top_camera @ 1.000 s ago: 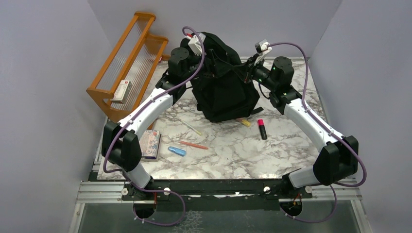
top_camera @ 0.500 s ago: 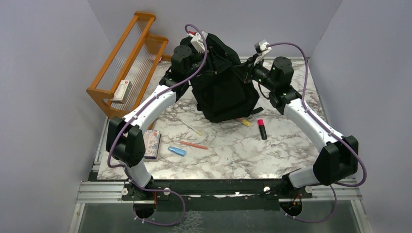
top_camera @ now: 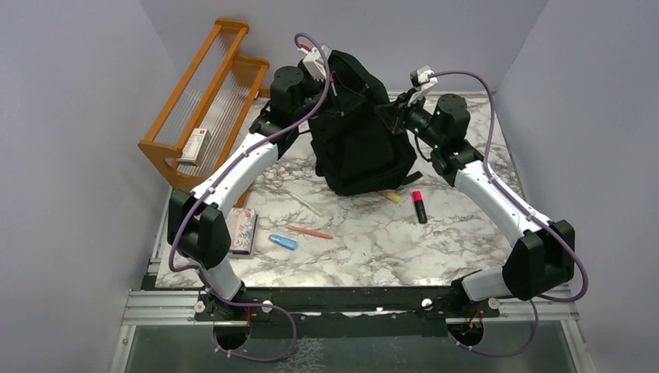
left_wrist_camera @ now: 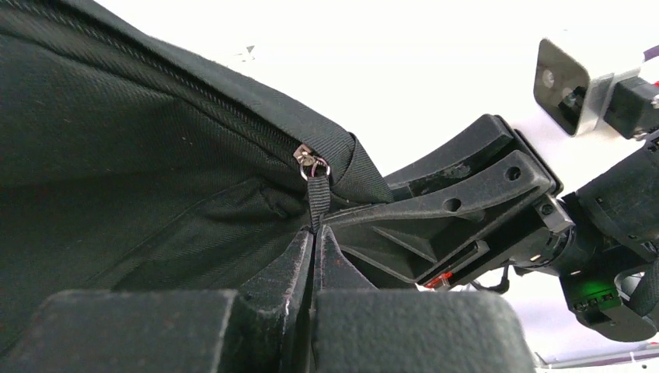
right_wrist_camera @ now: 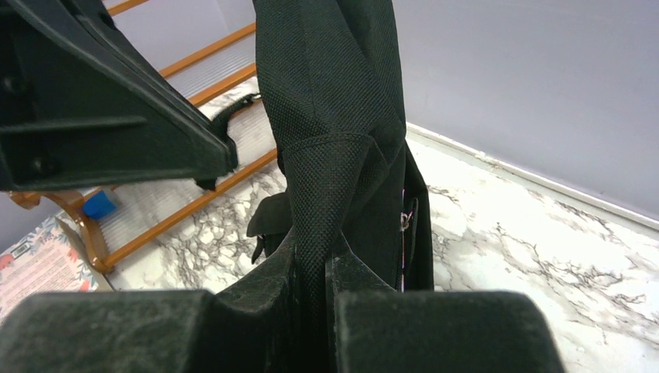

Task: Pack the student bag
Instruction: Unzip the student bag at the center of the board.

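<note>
The student bag (top_camera: 357,148) stands upright at the back of the marble table, black and slumped, held up between both arms. My left gripper (top_camera: 330,81) is at the bag's upper right, shut on the black zip pull strap (left_wrist_camera: 315,198) that hangs from a metal slider (left_wrist_camera: 311,162). The jaws meet with only the strap between them (left_wrist_camera: 315,233). On the bag's upper right side, my right gripper (top_camera: 386,113) is shut on a raised fold of the bag's woven fabric (right_wrist_camera: 330,186). What is inside the bag is hidden.
A wooden rack (top_camera: 206,101) leans at the back left with a small box (top_camera: 194,144) on it. Loose on the table lie a pink highlighter (top_camera: 419,207), a yellow item (top_camera: 391,196), an orange pen (top_camera: 309,232), a blue item (top_camera: 283,242), a clear pen (top_camera: 305,204) and a patterned notebook (top_camera: 242,231).
My left gripper has closed on the zip pull strap and risen a little toward the back. The bag's top has lifted slightly. The right arm has shifted only a little.
</note>
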Controlling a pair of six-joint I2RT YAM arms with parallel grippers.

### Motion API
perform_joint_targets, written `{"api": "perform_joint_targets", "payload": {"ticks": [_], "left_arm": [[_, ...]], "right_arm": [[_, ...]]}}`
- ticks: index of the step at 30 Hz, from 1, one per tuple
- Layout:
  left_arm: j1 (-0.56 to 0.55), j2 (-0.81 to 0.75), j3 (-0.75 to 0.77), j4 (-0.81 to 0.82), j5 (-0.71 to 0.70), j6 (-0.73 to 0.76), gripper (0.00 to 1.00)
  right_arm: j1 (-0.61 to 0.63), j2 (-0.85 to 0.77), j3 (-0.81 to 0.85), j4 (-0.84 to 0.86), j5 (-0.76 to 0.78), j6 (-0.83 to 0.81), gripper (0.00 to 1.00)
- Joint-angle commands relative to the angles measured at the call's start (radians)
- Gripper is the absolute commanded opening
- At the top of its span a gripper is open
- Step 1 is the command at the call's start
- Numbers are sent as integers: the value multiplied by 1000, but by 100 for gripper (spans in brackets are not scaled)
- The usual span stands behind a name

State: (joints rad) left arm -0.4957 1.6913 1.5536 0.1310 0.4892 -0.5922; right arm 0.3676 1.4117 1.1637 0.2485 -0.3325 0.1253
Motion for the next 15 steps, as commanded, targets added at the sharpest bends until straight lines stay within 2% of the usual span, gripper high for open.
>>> {"api": "perform_joint_targets", "payload": {"ticks": [1,10,15], "left_arm": [[50,-68,58,-56,-7,46,0],[206,-75,141,-85,8,30,0],[266,-70,185,-165,-34,72,0]], "right_arm": [[7,-57,-3,82,61,-39,1],[8,-80,-54,102,50,-54,1],[7,-101,-87,122,80,-48,1]]}}
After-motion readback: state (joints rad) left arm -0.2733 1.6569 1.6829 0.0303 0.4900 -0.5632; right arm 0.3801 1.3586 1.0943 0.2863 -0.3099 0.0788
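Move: My left hand still pinches the tab of the student bag's zipper pull, whose slider sits just above my fingertips. The zipper runs to the bag's upper left end, about 9 cm left, 6 cm ahead and 4 cm higher. The bag edge in my right hand is some 5 cm to the right and 3 cm lower, about level. The wooden rack lies roughly 35 cm left, 5 cm ahead, 24 cm below. From my right hand the zipper pull is about 5 cm left and 4 cm up. I draw the zipper pull away from my right hand with my left, about 10 cm to the left while also going some 5 cm forward and 5 cm up along the zipper, speeding up quickly. My left fingers stay shut on the tab and the hand turns roughly 15 degrees counter-clockwise. My right hand keeps its grip on the bag's edge, easing back only about 1 cm. ##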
